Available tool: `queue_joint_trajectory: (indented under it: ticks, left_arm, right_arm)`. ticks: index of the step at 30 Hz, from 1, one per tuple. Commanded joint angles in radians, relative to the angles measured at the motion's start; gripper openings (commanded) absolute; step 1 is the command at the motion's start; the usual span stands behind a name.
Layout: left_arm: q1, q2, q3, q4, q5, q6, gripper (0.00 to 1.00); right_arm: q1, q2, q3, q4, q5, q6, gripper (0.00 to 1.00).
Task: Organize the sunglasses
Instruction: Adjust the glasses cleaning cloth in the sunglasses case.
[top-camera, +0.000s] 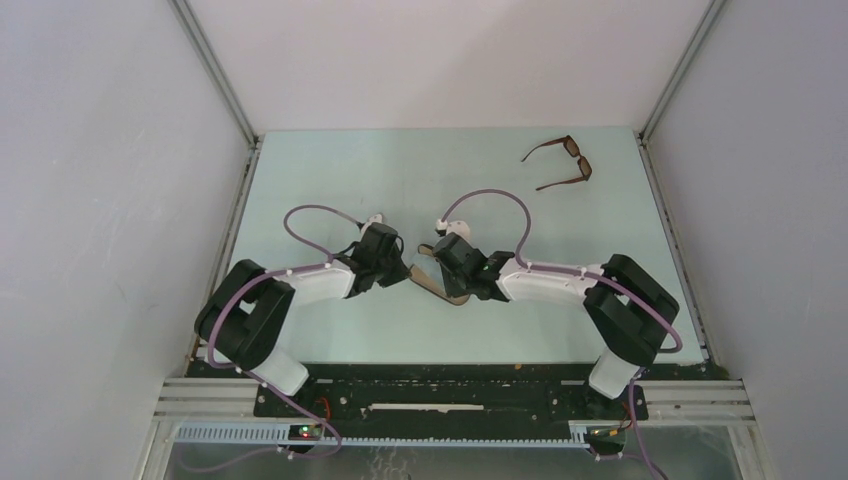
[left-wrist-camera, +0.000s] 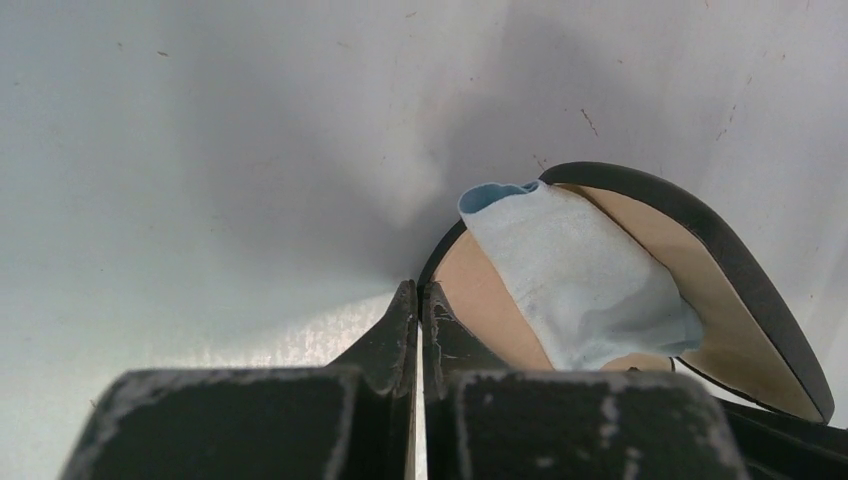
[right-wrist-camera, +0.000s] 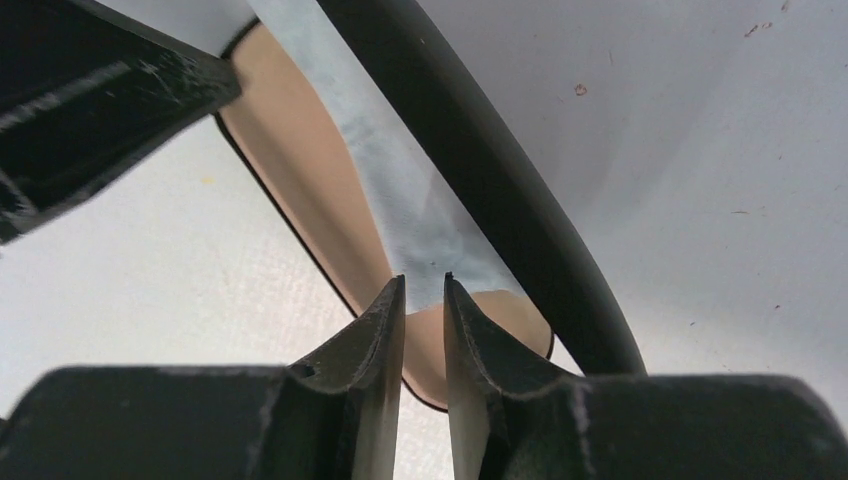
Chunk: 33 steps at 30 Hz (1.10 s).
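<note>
The brown-framed sunglasses (top-camera: 562, 163) lie unfolded at the table's far right, well away from both arms. Mid-table, an oblong black case (top-camera: 441, 287) with tan lining stands open between the grippers, a light blue cloth (left-wrist-camera: 580, 290) lying inside it. My left gripper (left-wrist-camera: 420, 287) is shut, its tips pinching the case's black rim (left-wrist-camera: 740, 260) at the left end. From the other side my right gripper (right-wrist-camera: 424, 280) hovers over the lining, jaws a narrow gap apart, tips at the end of the cloth (right-wrist-camera: 400, 200). Nothing is pinched between them.
The case's black lid (right-wrist-camera: 480, 150) rises beside my right fingers. The left gripper's finger (right-wrist-camera: 100, 90) shows at the right wrist view's top left. White walls enclose the pale green table (top-camera: 330, 180) on three sides.
</note>
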Motion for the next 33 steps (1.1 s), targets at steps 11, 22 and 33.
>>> queue_joint_trajectory:
  ticks: [11,22,33]
  left_arm:
    - [-0.006,-0.033,-0.007,-0.037,-0.054,0.009,0.0]
    - [-0.006,-0.031,-0.002,-0.041,-0.055,0.009,0.0]
    - [-0.007,-0.036,-0.002,-0.053,-0.067,0.014,0.0]
  right_arm:
    - [0.029,0.066,0.03,-0.019,-0.008,-0.069,0.31]
    - [0.03,0.09,0.03,-0.03,0.004,-0.073,0.14]
    - [0.037,0.021,0.031,-0.054,0.015,-0.073,0.02]
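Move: The right hand, fingers partly open, hangs over the cloth's near right end; the cloth's middle lies about 3 cm ahead, 3 cm to the left and 3 cm below. Around it is the open case, its tray's middle some 2 cm ahead and 3 cm left, its raised lid's about 6 cm ahead and 1 cm left. From the left hand, shut on the case's left end, the cloth's middle is about 5 cm right, 1 cm back, level in height. Between its closing fingertips the right hand pinches the cloth's near right end inside the case: it first sinks about 2.5 cm, easing back not quite 1 cm, then stays there and shuts its fingers fully. The left hand stays in place, still pinching the rim at the case's left end. ##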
